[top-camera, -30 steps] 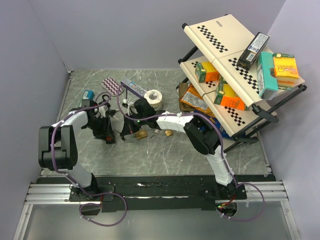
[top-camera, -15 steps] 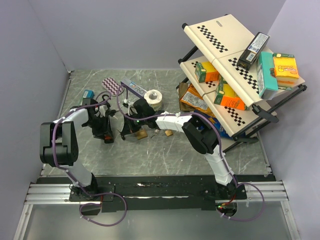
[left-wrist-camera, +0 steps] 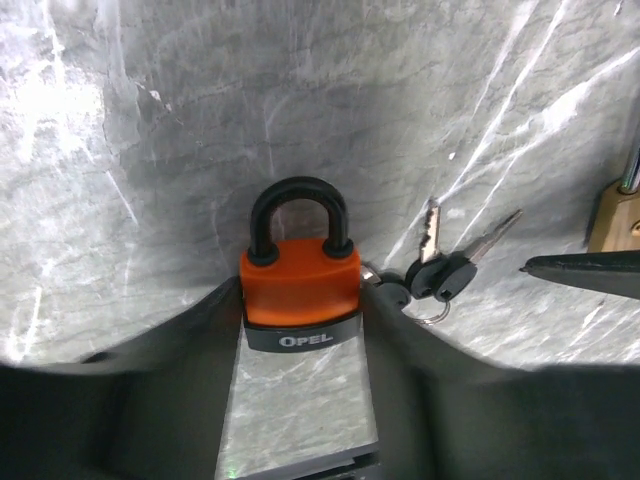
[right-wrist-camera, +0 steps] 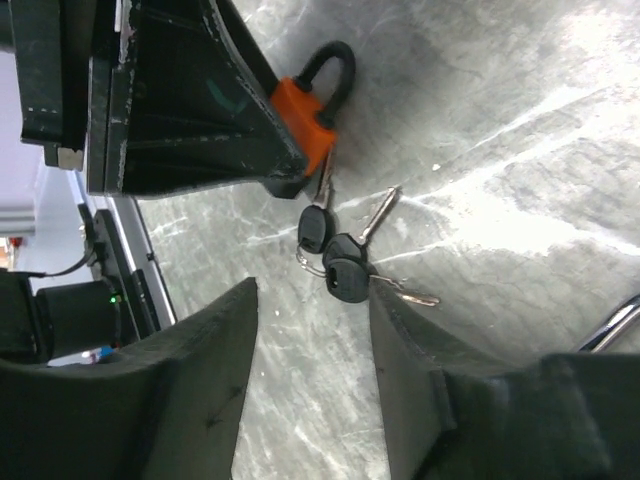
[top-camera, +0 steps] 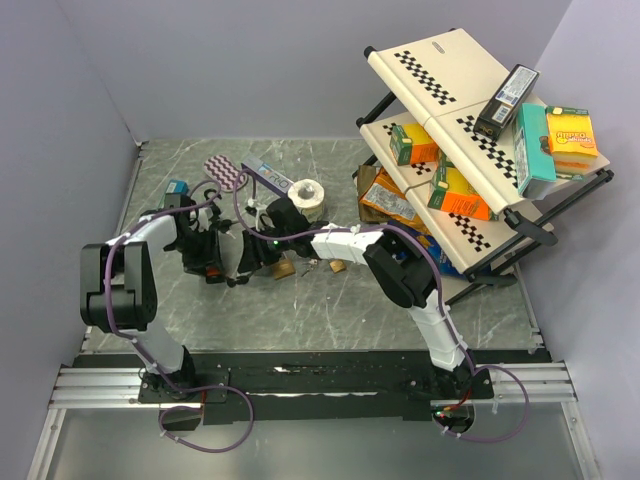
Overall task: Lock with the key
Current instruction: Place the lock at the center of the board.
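An orange padlock [left-wrist-camera: 299, 285] with a black shackle and a black base marked OPEL lies on the marble table, and my left gripper [left-wrist-camera: 300, 300] is open around its body. The shackle is closed into the body. A bunch of black-headed keys [right-wrist-camera: 340, 265] lies on the table just right of the padlock [right-wrist-camera: 305, 120]. One key's blade reaches up to the padlock's side; I cannot tell whether it sits in the keyhole. My right gripper [right-wrist-camera: 312, 295] is open just short of the keys, touching nothing. In the top view both grippers [top-camera: 238, 265] meet left of the table's centre.
A brass padlock [left-wrist-camera: 615, 215] lies right of the keys, with a second brass padlock [top-camera: 337, 266] further right. A tape roll [top-camera: 308, 195] and small packets [top-camera: 225, 172] lie behind. A tilted rack [top-camera: 470, 110] of boxes fills the right side.
My right gripper has opened and let go of the keys, which now rest on the table. The left gripper is open around the padlock and has barely moved.
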{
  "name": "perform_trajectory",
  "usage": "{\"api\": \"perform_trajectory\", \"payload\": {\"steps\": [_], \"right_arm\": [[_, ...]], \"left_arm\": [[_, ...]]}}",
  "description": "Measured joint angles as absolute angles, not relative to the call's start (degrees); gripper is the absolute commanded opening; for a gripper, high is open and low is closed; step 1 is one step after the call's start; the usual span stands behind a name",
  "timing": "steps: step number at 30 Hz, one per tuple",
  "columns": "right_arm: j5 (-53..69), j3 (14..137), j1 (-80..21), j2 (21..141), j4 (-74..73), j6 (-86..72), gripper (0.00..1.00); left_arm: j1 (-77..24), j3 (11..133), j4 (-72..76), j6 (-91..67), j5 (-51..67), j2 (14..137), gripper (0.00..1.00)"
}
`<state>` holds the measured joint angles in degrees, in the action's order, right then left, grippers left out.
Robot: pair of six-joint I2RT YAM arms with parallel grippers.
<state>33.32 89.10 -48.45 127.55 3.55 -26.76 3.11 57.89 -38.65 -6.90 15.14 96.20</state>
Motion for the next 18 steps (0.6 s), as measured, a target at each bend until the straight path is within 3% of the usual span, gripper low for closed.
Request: {"api": "perform_trajectory", "payload": {"steps": [7,10,18], "right_arm": [[35.07,89.43,-48.21,126.69,2.85,-26.26,0.72],[35.81,89.43,-47.62,124.33,0.75,-24.56,0.79],[36.69,88.47,-43.72,110.93,-3.90,-17.21,0.87]], "left_arm": [[3.18,59.88,-39.83,-6.81,16.34,92.95,0.98],[3.49,62.37,-40.25,-6.74,16.40,89.45,0.96],[4.67,68.84,-36.60,-7.94,11.75,77.21,0.96]]}}
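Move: The orange lock lies between the left hand's half-open fingers, about 1 cm ahead of and 1 cm below the hand point, its shackle pointing forward. Its keys are some 5 cm to that hand's right; the black lock is about 15 cm ahead and 1 cm left. From the right hand the keys lie about 1 cm back, 1 cm left and 3 cm below, the orange lock 5 cm left and level, the brass lock 9 cm right and 3 cm ahead. The left fingers let go of the orange lock, spreading from half to fully open, and the hand lifts off it, up some 16 cm and about 6 cm forward, its fingers tipping forward by roughly 30 degrees. The right hand, already open, spreads further and rises about 13 cm from the keys, drifting to the right. ##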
